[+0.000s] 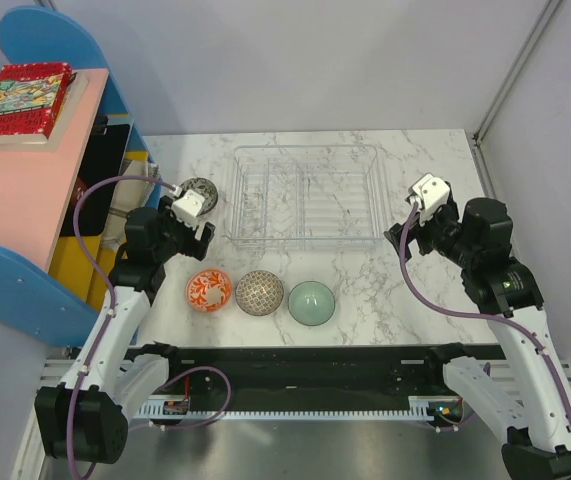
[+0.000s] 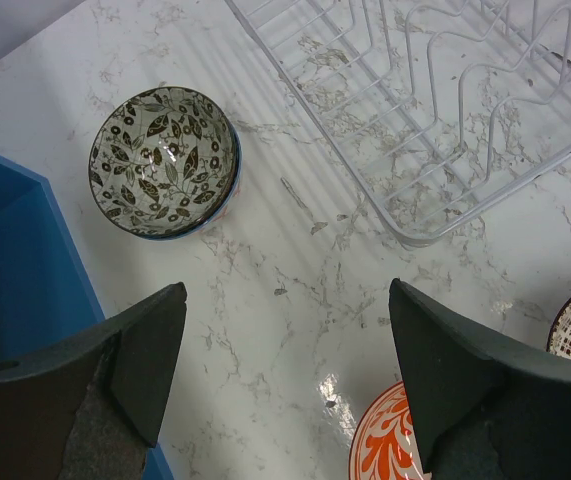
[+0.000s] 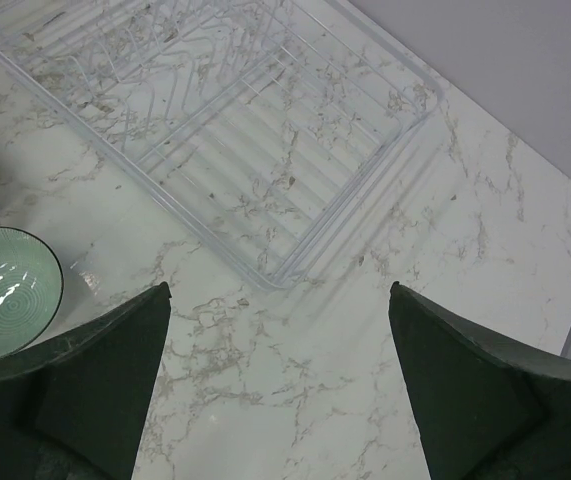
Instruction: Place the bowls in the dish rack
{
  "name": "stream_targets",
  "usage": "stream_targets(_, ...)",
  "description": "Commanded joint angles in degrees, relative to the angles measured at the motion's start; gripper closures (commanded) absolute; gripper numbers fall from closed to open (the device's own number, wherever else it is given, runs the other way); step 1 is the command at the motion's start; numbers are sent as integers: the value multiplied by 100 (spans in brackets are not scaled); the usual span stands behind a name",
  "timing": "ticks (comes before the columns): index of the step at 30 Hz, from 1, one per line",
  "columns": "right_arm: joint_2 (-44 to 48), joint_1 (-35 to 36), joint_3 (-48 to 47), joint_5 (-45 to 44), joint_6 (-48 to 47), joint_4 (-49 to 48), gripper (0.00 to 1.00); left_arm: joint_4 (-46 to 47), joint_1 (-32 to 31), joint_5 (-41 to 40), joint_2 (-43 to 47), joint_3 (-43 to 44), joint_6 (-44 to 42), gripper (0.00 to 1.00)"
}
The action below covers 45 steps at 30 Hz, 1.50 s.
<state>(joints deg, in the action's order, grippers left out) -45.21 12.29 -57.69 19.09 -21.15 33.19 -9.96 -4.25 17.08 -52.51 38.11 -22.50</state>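
Observation:
The clear dish rack (image 1: 307, 239) stands at the back middle of the marble table, with no bowl in it. Three bowls sit in a row in front of it: orange-red floral (image 1: 209, 290), beige lattice (image 1: 259, 293) and pale mint-green (image 1: 311, 302). A dark leaf-patterned bowl with a blue rim (image 1: 200, 187) sits left of the rack. My left gripper (image 1: 197, 222) hangs open over bare table between that bowl (image 2: 163, 162) and the orange one (image 2: 385, 445). My right gripper (image 1: 415, 212) is open too, off the rack's near right corner (image 3: 283, 275), with the mint bowl (image 3: 5, 290) to its left.
A blue and pink shelf unit (image 1: 25, 190) with a book (image 1: 22, 100) on top stands along the table's left side, and its blue edge (image 2: 25, 290) is close to my left fingers. Grey walls close off the back and right.

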Motion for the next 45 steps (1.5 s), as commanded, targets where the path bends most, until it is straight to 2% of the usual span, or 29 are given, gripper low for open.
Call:
stream_targets(1, 127, 45, 12, -90, 93, -269, 3, 143, 21, 164, 83, 4, 132, 11)
stream_targets(14, 127, 80, 83, -81, -65, -278, 2, 178, 21, 146, 66, -49, 88, 11)
stream_targets(18, 92, 89, 100, -90, -144, -278, 2, 178, 21, 374, -118, 38, -298, 9)
stream_targets(21, 4, 89, 118, -2, -188, -287, 2, 318, 21, 156, -495, 363, -623, 9)
stream_targets(24, -110, 115, 118, -19, -197, -278, 3, 494, 21, -115, -1365, 881, -957, 12)
stream_targets(25, -119, 115, 118, -46, -206, -287, 2, 529, 21, -222, -1950, 1222, -1001, 13)
stream_targets(32, -146, 124, 170, -37, -258, -287, 2, 477, 21, -829, -4061, 2920, -1545, 23)
stream_targets(37, -207, 115, 197, -20, -276, -287, 2, -76, 56, -961, -5039, 4289, -1977, 35)
stream_targets(40, -242, 124, 214, -11, -285, -278, 2, -444, 126, -970, -5523, 4958, -2240, 36)
stream_targets(45, -234, 115, 223, -37, -302, -278, 2, -937, 240, -1067, -5990, 5593, -2724, 35)
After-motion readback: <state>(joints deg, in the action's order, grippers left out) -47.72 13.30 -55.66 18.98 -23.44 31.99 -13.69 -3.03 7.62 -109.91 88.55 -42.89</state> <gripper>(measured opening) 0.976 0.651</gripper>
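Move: The leaf-patterned bowl stands about 16 cm ahead of the left hand, some 3 cm to its left and 13 cm below. The dish rack's middle is level with that bowl but about 29 cm to the hand's right; the orange bowl sits roughly 11 cm back and almost straight in line, the brown-dotted bowl about 12 cm back and 14 cm right. From the right hand the leaf-patterned bowl lies some 18 cm ahead, 57 cm left and 22 cm below. After a short wait, the left hand heads forward over the leaf-patterned bowl to its far side, about 23 cm in all, edging left and sinking a few centimetres before rising slightly. The wrist rolls some 20 degrees, left side up, while the fingers close partway, staying well apart; no touch on the bowl can be made out. The empty right hand sinks about 2 cm. ##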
